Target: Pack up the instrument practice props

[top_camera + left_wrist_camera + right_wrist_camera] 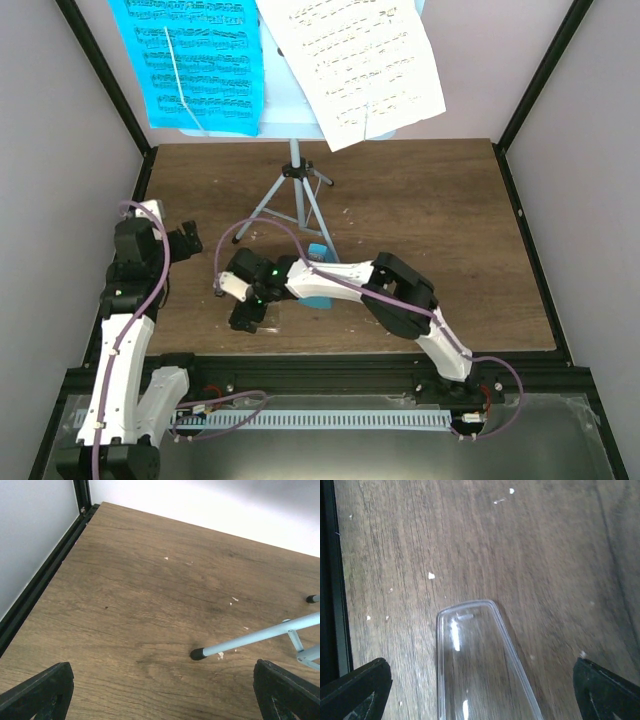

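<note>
The pale blue music stand (295, 190) stands on its tripod at the back middle of the table, carrying a cyan music sheet (195, 60) and a white music sheet (355, 65). The teal metronome (318, 278) sits at the tripod's foot, partly hidden by my right arm. Its clear cover (475, 665) lies off on the wood, between the open fingers of my right gripper (480, 697), untouched. In the top view the right gripper (240, 292) hovers low, left of the metronome. My left gripper (162, 695) is open and empty, with a black-capped tripod leg (240, 644) just ahead of it; the left gripper (190, 243) is left of the tripod.
A black frame rail (45, 575) runs along the table's left edge beside a pale wall. Another tripod foot (312, 598) shows at the far right. Small white flecks dot the wooden table (430, 220). A black rail (330, 580) edges the right wrist view.
</note>
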Robot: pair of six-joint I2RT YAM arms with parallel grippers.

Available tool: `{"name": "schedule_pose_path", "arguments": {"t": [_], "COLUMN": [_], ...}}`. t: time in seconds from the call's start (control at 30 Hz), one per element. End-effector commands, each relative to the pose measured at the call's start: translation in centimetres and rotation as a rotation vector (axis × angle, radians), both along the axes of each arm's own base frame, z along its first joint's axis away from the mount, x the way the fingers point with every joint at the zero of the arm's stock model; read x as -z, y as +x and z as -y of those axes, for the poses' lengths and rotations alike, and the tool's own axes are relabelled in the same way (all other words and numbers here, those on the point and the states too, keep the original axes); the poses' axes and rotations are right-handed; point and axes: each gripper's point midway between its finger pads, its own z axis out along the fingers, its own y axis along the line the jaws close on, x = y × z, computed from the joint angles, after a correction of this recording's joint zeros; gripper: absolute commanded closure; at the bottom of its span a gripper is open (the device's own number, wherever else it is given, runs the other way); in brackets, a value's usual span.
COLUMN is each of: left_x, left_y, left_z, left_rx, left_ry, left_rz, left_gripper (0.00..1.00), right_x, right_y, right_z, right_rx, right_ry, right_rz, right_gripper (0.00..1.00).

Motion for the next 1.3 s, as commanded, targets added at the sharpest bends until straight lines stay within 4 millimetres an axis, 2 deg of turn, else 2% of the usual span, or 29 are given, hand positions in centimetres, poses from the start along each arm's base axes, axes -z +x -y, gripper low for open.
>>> {"name": "schedule_pose_path", "arguments": {"t": [0.0,0.13,0.27,0.8,1.03,1.27], "left_x": [-0.5,-0.4,-0.3,-0.2,-0.1,-0.2], "left_y": [0.0,0.1,0.1,0.1,0.0,0.0], "left_z": [0.1,0.4,0.6,1.0,1.0,1.1], "left_rx": [0.004,0.016,0.023,0.039,0.038,0.045], "left_ry": [0.015,0.016,0.016,0.016,0.016,0.015], "left_rz": [0.015,0.013,0.013,0.009,0.009,0.012], "left_gripper": [0.01,0.01,0.01,0.01,0.01,0.01], "right_x": [0.4,1.7,2.9,4.6,3.8,0.2], "right_y": [-1.1,-2.0,-2.0,-1.7,-1.5,-2.0], "right_z": [-1.3,-1.5,-1.1,1.5,1.6,1.2], "right_rx": [-0.09,-0.121,-0.12,-0.139,-0.127,-0.125], "right_ry": [-0.027,-0.06,-0.102,-0.205,-0.175,-0.052], "right_rz": [0.049,0.061,0.083,0.132,0.155,0.173], "right_gripper": [0.0,0.0,0.0,0.24,0.34,0.4]}}
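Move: Just under the open right hand, the clear cover has its middle some 2 cm back, 4 cm to the right and 5 cm below. The blue metronome stands about 8 cm farther out than the hand and 21 cm to its right, a couple of centimetres lower; the stand's left foot is roughly 20 cm ahead and 3 cm left. From the left hand, the cover lies about 13 cm back, 13 cm right and 23 cm below. Sinking about 3 cm onto the clear cover while drawing back some 2 cm, the right hand turns slightly counter-clockwise and points more steeply down, lining its fingers up along the cover's long sides. Nearly down, it closes the wide-open fingers to a little over half, drifting slightly forward, then back and right; whether they touch the cover yet can't be seen. ##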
